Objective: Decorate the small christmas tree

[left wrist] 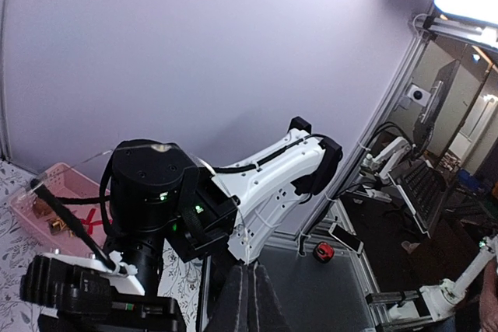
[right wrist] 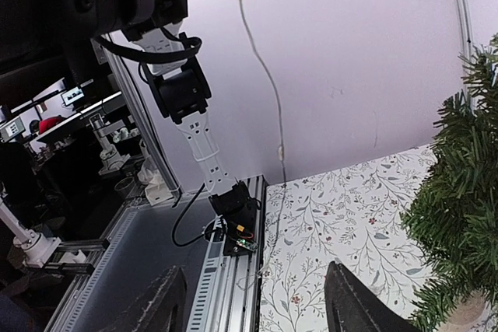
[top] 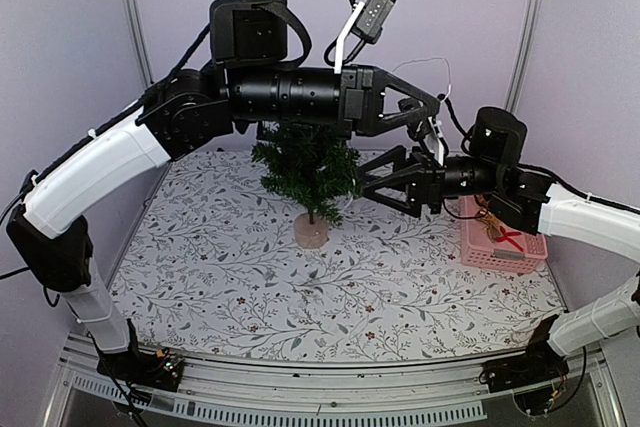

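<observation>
The small christmas tree (top: 305, 162) stands on its round wood base (top: 312, 231) at the middle back of the flowered table. My left gripper (top: 437, 119) hangs high to the tree's right, shut (left wrist: 249, 295) on a thin light wire (left wrist: 247, 242) with tiny beads. In the right wrist view that wire (right wrist: 268, 83) hangs down and ends between my right gripper's fingers. My right gripper (top: 372, 184) is level with the tree's right side and points at it, jaws open (right wrist: 257, 301) and not touching the wire. The tree's branches (right wrist: 459, 192) fill that view's right edge.
A pink basket (top: 500, 245) with gold ornaments and a red piece sits at the table's right edge, under the right arm; it also shows as a pink basket (left wrist: 58, 184) in the left wrist view. Walls close the back and sides. A metal rail (top: 330, 402) runs along the near edge.
</observation>
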`<state>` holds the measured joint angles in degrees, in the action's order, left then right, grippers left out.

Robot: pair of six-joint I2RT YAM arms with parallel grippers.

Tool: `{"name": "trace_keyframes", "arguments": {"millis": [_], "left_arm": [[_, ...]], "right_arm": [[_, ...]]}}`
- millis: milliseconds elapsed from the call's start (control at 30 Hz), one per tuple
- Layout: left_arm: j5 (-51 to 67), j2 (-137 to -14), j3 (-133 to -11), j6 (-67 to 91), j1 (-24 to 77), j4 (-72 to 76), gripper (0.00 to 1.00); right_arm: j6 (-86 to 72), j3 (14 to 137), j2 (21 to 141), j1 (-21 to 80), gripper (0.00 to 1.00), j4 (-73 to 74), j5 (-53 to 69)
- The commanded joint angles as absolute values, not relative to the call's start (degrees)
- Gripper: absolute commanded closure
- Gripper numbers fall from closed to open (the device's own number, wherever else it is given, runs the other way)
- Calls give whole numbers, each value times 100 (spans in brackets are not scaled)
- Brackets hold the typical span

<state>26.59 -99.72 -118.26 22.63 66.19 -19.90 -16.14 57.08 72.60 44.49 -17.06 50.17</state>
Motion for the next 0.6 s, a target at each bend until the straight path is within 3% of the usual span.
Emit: {"name": "trace_keyframes", "arguments": {"millis": [0, 67, 233, 367, 467, 567], "left_arm": [[2754, -10030, -11978, 2200, 6583, -1917, 100], [2740, -10028, -11967, 2186, 6583, -1931, 100], [2692, -10001, -11936, 2118, 6574, -1934, 100], [2621, -9945, -11897, 2082, 6559, -1939, 100], [2442, -9760, -11688, 2073, 6518, -1896, 100], [1961, -9431, -11374, 2058, 6402, -2003, 100]], "right_arm": [[-1862, 5979, 7571, 4515, 40, -2069, 5206], [-1948, 6022, 7676, 4509, 46, -2099, 5231], [-2088, 6063, 7837, 4510, 48, -2197, 5248], [-2137, 6094, 7918, 4513, 66, -2211, 5254], [-2152, 6063, 7853, 4511, 98, -2088, 4970], [-2135, 6088, 7621, 4331, 100, -1675, 4484]]}}
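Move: Between the right hand's parted fingertips hangs the thin light string, the stretch to be caught roughly 2 cm to the left, 1 cm ahead and 2 cm below. The left gripper, shut on the string higher up, is about 15 cm above the right hand, 4 cm to its right and 4 cm back; the christmas tree's middle lies some 14 cm ahead, 9 cm left and 18 cm lower. From the left hand, that stretch of string is about 5 cm ahead, 6 cm left and 17 cm down. Easing about 2 cm to the left, with some 1.5 cm forward and as much down, the right hand takes its fingers to the hanging light string, rolls about 5 degrees and shuts them from a little over half open to fully closed. Whether they pinch the string can't be seen. The left hand stays high up, keeping its shut hold on the string. ##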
